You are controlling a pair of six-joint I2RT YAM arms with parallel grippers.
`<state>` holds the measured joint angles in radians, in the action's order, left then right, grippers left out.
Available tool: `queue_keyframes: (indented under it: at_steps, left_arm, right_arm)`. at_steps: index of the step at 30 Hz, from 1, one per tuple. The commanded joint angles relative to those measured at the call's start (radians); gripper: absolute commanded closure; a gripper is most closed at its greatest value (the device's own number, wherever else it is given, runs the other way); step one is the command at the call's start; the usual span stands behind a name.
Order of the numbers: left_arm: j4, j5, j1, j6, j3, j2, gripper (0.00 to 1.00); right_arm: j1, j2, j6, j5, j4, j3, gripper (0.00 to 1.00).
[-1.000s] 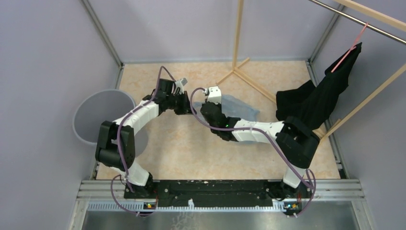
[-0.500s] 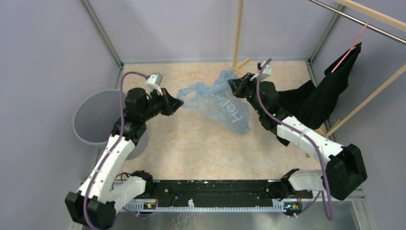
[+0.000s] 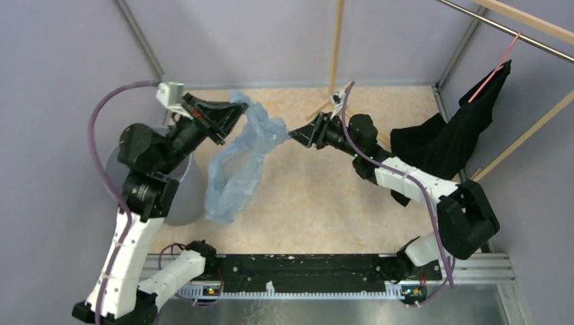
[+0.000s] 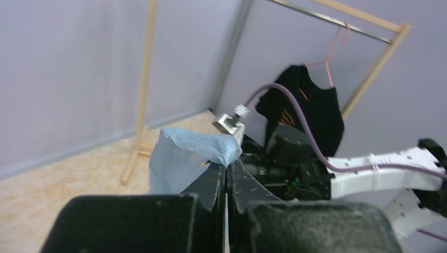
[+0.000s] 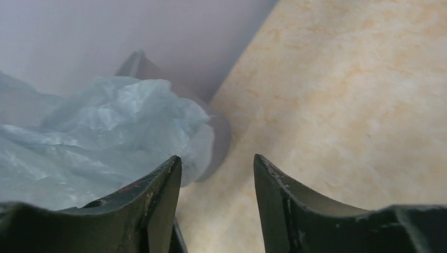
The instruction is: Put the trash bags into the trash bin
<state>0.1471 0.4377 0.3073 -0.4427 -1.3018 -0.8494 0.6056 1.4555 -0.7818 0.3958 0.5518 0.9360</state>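
Note:
The light-blue trash bag (image 3: 238, 162) hangs crumpled in the air from my left gripper (image 3: 237, 108), which is shut on its top corner. In the left wrist view the jaws (image 4: 227, 164) are pressed together on the bag's film (image 4: 184, 153). The bag's lower end dangles in front of the grey trash bin (image 3: 184, 196), which stands at the left wall, half hidden behind my left arm. My right gripper (image 3: 293, 135) is open just right of the bag. Its wrist view shows nothing between the jaws (image 5: 217, 158), with the bag (image 5: 105, 132) to their left and the bin's wall (image 5: 220, 138) behind.
A black garment (image 3: 443, 139) hangs on a pink hanger from a wooden rack at the right. The rack's wooden foot and upright (image 3: 336, 95) stand at the back, just behind my right gripper. Purple walls enclose the floor on three sides.
My right gripper has opened and let go of the bag. My left arm has lifted the bag up and left, so it now hangs by the bin instead of stretching between both grippers.

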Motion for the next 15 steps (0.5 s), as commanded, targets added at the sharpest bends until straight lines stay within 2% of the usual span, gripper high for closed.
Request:
queue_keyframes:
  at_steps: [1, 3, 6, 10, 13, 15]
  left_arm:
    - [-0.004, -0.071, 0.213, 0.068, 0.04, -0.165, 1.0]
    - [0.011, -0.259, 0.406, 0.145, 0.059, -0.235, 1.0]
    - [-0.013, -0.443, 0.566, 0.16, 0.096, -0.339, 1.0]
    - [-0.126, -0.454, 0.63, 0.111, 0.219, -0.448, 1.0]
    - [-0.193, -0.444, 0.648, 0.065, 0.29, -0.508, 1.0]
    - [-0.236, -0.374, 0.65, 0.047, 0.321, -0.537, 1.0]
  right_arm:
    - [0.003, -0.079, 0.242, -0.181, -0.327, -0.003, 0.42]
    - [0.002, -0.13, 0.311, -0.305, -0.43, -0.036, 0.35]
    - [-0.008, -0.215, 0.371, -0.491, -0.558, -0.098, 0.28]
    - [-0.076, -0.323, 0.369, -0.597, -0.751, -0.148, 0.26]
    - [-0.084, -0.457, 0.393, -0.646, -0.8, -0.21, 0.26]
    - [-0.084, -0.541, 0.395, -0.647, -0.812, -0.24, 0.26]
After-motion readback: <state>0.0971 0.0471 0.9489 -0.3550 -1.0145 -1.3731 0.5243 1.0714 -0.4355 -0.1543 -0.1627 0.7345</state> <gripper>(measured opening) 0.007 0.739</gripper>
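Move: The left hand, high up, still pinches the trash bag by its edge; the bag's middle hangs about 15 cm below it and 3 cm to its left, neither ahead nor back. The bin's middle stands level with that hand, some 30 cm left and 35 cm below. From the right hand the bag's middle is roughly 12 cm left, 8 cm back and 7 cm up, and the wooden stand's foot 22 cm ahead, 13 cm right and 27 cm below. Left hand whips the still-pinched bag about 30 cm down and rightward; right hand retreats rightward, down, opening wider. ##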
